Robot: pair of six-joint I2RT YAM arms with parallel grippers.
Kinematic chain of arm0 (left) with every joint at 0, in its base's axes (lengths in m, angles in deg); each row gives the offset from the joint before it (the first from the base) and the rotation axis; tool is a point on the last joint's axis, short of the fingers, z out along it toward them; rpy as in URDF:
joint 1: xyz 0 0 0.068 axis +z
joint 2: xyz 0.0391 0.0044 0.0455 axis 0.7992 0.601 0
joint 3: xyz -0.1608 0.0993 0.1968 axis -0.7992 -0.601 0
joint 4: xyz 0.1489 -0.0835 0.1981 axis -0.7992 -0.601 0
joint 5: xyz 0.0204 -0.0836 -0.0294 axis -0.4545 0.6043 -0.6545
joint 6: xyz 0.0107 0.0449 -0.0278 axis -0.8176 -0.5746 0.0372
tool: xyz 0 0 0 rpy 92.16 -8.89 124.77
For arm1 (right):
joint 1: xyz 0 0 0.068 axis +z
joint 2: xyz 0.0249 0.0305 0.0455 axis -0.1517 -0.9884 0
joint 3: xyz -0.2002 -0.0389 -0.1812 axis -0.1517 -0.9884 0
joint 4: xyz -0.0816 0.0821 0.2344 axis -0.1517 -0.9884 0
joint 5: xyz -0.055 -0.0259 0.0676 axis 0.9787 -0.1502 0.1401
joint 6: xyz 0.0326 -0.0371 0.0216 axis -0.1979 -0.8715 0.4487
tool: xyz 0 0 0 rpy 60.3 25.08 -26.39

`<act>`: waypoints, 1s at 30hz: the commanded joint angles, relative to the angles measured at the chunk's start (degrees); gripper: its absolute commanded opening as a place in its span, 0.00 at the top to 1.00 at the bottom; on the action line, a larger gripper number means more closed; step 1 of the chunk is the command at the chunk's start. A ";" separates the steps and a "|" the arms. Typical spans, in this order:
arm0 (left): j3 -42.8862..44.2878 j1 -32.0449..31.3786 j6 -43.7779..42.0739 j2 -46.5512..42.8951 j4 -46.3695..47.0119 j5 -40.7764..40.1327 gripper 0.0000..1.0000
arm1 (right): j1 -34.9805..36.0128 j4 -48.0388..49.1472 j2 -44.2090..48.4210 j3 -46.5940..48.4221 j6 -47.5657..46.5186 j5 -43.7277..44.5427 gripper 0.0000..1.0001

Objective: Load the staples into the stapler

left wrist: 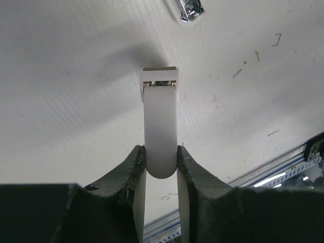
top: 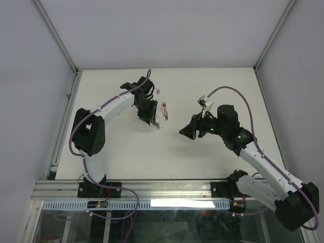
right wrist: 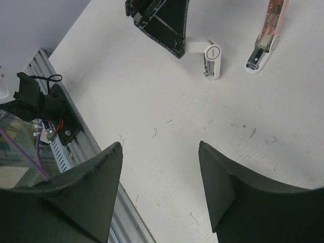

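My left gripper (left wrist: 160,149) is shut on the rounded end of a white oblong stapler (left wrist: 160,116). Its far end is squared, with metal showing inside. In the right wrist view the same stapler (right wrist: 212,58) sticks out of the left gripper's black fingers (right wrist: 162,23) and is held above the table. A pink oblong with a white base and chrome tip (right wrist: 266,35) lies just beside it, apart. My right gripper (right wrist: 161,144) is open over bare table with nothing between its fingers, to the right of both in the top view (top: 185,131). I cannot make out the staples box.
Several loose bent staples (right wrist: 154,132) lie scattered on the white table (top: 212,91). An aluminium rail (top: 167,188) runs along the near edge, with cables and a mount (right wrist: 40,101) by it. Frame posts stand at the back corners.
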State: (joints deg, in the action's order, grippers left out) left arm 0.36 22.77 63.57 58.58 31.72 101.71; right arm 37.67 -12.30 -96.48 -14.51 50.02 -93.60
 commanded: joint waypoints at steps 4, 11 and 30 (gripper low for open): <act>7.77 0.46 -2.51 4.22 -5.09 -0.78 1.00 | -0.28 5.56 1.51 -1.55 1.55 -1.36 0.35; 10.50 2.12 -3.56 6.84 -6.23 -1.10 0.90 | -0.15 8.30 0.32 -2.66 3.22 -3.07 0.35; 18.76 8.38 -6.55 13.66 -7.88 -0.50 0.74 | -0.16 9.99 -0.81 -3.63 4.95 -3.34 0.35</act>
State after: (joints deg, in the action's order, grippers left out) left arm 15.51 30.66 58.45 71.82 24.60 100.68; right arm 37.67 -5.90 -97.44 -17.92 54.26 -96.48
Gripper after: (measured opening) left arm 0.252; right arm 0.647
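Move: The left hand still holds the white stapler over the table; the bare table beside the pink stapler, where it is being carried, lies some 9 cm ahead, 4 cm to the left and 9 cm below. The pink stapler lies about 8 cm ahead and 5 cm to the right, and the red-and-white box some 10 cm ahead and 17 cm to the left, both about as low. From the right hand that bare table is roughly 16 cm ahead, 18 cm left and 19 cm down. The left hand keeps its pinch on the white stapler's handle and carries it low over the table, about 6 cm forward and 3–4 cm to the left, to the left side of the pink stapler, the leftward part coming only in the second half. It sinks a mere 2 cm on the way, its fingers staying shut on the handle and pointing mostly down, with the wrist tilting only about 5 degrees. ##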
